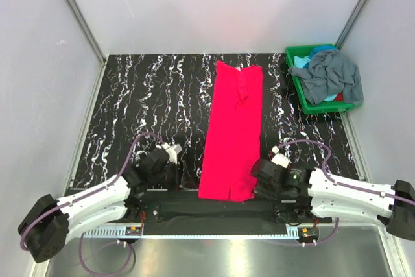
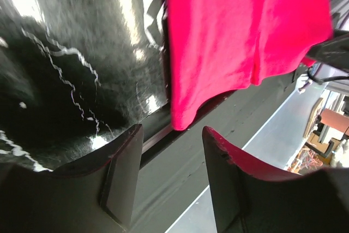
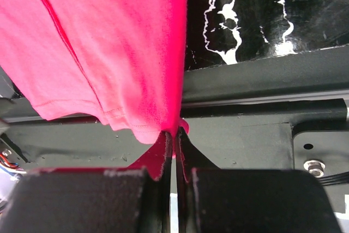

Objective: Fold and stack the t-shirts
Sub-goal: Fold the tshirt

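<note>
A magenta t-shirt (image 1: 232, 128) lies folded into a long strip down the middle of the black marbled table, its near hem hanging over the front edge. My right gripper (image 3: 174, 133) is shut on that hem's right corner (image 3: 163, 118). My left gripper (image 2: 170, 135) is open with nothing between its fingers, just left of the hem's other corner (image 2: 182, 115) and apart from it. A slate grey-blue t-shirt (image 1: 334, 74) is heaped in the green bin, with a light teal-blue one (image 1: 302, 62) showing beneath it.
The green bin (image 1: 303, 97) stands at the table's back right corner. A dark rail (image 1: 214, 207) runs along the near table edge between the arm bases. Grey walls close in the left, back and right sides.
</note>
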Robot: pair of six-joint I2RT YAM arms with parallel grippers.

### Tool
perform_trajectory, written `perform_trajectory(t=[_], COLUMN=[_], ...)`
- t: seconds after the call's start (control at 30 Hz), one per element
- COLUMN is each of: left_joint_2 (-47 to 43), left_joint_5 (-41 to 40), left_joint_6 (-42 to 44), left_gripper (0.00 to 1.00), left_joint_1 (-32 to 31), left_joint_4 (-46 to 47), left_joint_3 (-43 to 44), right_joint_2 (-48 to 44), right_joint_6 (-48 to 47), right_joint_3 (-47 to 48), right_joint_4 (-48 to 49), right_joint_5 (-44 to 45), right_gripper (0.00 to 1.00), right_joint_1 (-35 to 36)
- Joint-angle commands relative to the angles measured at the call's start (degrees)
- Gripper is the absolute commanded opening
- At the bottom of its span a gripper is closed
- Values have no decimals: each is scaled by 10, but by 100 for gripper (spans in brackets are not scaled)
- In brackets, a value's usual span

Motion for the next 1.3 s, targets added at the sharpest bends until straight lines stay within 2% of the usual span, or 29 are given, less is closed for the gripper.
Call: perform_trajectory(t=[0.0, 0.2, 0.27, 0.4, 0.47, 0.73, 1.27], left_joint_2=[-3, -21, -5, 39, 67, 77, 126], left_joint_5=[-37, -73, -83, -75, -74, -97, -106], left_joint_6=[-45, -79, -85, -102, -105, -128, -129], left_gripper=[52, 51, 51, 51, 50, 42, 29], left_joint_1=[-29, -70, -81, -94, -100, -126, -133], left_joint_4=[66, 108, 109, 193, 203, 205, 196], left_joint_3=[-23, -48, -50, -64, -62, -58, -23], right_joint_2=[-15, -56, -65, -67, -66, -81, -93], right_joint_6=[7, 29, 31, 31, 29, 32, 34], right_joint_3=[-9, -32, -35, -36, -36, -38, -42], right_joint_4=[11, 11, 11, 11, 11, 11, 8], right_joint_5=[22, 25, 25, 27, 28, 29, 29], right_gripper=[0, 0, 0, 0, 0, 0, 0], right_joint_1=[1, 0, 0, 1, 1, 0, 0])
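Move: The shirt's near-left corner lies about 4 cm to the left hand's right, 3 cm back and 4 cm below. The hem's slit is some 14 cm to this hand's right and 3 cm back; the near-right corner, in the right fingers, is about 22 cm right and 2 cm back. From the right hand, the near-left corner is roughly 18 cm left, 1 cm back and slightly lower. Left hand eases 3 cm down, 2 right and back, half-closing around the near-left corner; right keeps its pinch. ##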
